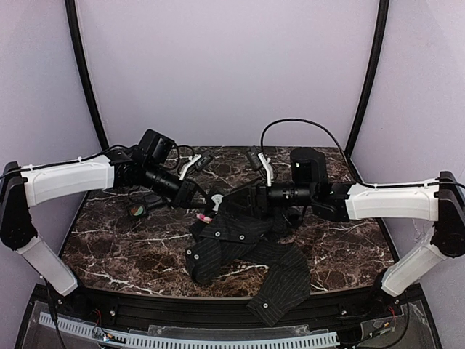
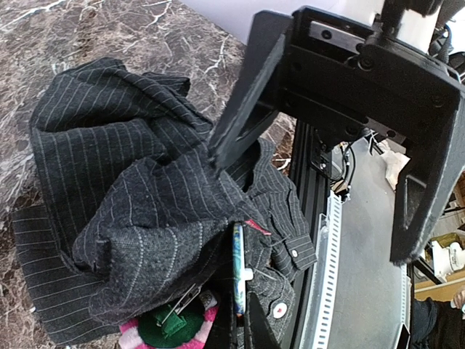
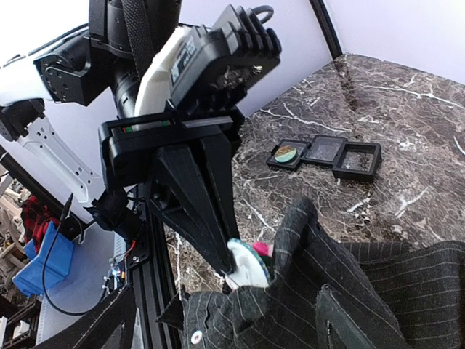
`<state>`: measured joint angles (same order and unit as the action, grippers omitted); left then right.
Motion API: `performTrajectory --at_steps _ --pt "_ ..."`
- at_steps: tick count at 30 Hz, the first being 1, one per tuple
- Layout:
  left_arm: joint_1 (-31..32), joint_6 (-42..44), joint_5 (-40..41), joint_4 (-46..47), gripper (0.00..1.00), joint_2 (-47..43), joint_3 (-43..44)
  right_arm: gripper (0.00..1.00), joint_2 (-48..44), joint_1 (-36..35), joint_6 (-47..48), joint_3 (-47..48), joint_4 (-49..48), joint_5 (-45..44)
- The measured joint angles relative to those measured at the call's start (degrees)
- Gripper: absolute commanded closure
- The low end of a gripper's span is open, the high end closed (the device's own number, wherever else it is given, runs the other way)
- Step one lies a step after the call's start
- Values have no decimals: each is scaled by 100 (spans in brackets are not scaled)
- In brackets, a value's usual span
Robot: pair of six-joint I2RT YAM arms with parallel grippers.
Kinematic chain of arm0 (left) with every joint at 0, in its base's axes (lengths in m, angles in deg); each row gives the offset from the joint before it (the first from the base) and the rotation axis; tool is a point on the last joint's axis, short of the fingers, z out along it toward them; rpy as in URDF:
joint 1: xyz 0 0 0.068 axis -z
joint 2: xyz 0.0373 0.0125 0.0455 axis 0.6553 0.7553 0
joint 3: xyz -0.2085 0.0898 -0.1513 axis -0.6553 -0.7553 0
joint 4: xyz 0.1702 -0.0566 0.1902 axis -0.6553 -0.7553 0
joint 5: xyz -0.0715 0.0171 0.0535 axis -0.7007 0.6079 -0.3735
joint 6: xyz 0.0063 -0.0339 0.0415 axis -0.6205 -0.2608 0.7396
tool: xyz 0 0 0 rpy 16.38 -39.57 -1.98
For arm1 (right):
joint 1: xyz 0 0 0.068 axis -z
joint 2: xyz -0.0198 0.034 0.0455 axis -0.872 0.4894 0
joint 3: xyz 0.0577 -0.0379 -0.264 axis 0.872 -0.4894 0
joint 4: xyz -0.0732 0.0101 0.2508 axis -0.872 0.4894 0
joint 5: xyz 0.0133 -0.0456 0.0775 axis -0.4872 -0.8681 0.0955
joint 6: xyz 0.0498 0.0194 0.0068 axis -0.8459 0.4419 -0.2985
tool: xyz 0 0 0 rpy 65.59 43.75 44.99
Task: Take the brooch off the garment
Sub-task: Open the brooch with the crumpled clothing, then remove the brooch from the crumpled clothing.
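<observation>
The brooch (image 2: 174, 329) shows pink petals, a green backing and a metal pin, tucked under a fold of the garment (image 2: 131, 189), a black pinstriped shirt. My left gripper (image 2: 238, 291) is shut on the brooch's round disc, seen edge-on. In the right wrist view the brooch (image 3: 251, 267) sits in the left gripper (image 3: 231, 256) at the shirt's raised edge (image 3: 341, 291). My right gripper (image 3: 218, 334) stands open over the shirt, nothing between its fingers; its wide fingers (image 2: 240, 109) hang above the fold. From above, both grippers (image 1: 202, 209) (image 1: 236, 203) meet at the shirt (image 1: 240, 247).
Three small black square trays (image 3: 327, 154) lie joined on the marble table (image 3: 407, 94) beyond the shirt, one holding a round green thing. The table's front rail (image 2: 320, 218) runs close beside the garment. A sleeve hangs over the front edge (image 1: 280, 298).
</observation>
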<state>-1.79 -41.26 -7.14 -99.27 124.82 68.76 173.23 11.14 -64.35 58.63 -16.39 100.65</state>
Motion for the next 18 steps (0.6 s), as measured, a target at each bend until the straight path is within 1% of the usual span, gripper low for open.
performTrajectory --at_steps 3,8,11,13,15,18 --pt "-31 0 44 -7 99 0 0 18 -50 -7 114 -105 278 -238" --pt "-44 0 66 -9 99 0 0 19 -50 -72 201 -184 562 -420" --pt "-44 0 70 -9 99 0 0 22 -13 -142 221 -188 651 -503" --pt "-44 0 76 -9 99 0 0 26 55 -197 232 -188 675 -553" --pt "-44 0 98 -9 99 -2 0 34 149 -245 238 -188 708 -597" --pt "-44 0 179 -11 99 -4 0 48 280 -289 291 -188 776 -667"
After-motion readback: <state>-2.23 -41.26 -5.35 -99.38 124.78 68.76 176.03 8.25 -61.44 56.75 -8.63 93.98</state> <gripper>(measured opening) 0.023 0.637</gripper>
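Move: The bunched garment fold beside the white disc brooch is next for the open right hand, about 7 cm below it, some 1 cm back and 1 cm to its left. The brooch, edge-on in the left fingers, is level ahead-to-back with the right hand, roughly 6 cm left and 4 cm lower; the pink flower hangs 2 cm ahead, 8 cm left and 11 cm below. From the left hand, the fold lies about 5 cm right, 1 cm back and 3 cm lower. The garment fold next to the brooch is what the right hand sinks onto, going almost straight down about 7 cm while its fingers tip some 10 degrees further downward. One finger goes down on each side of the fold, and they start to narrow from wide open near the end, not yet shut. The left hand stays nearly in place, still pinching the brooch. ##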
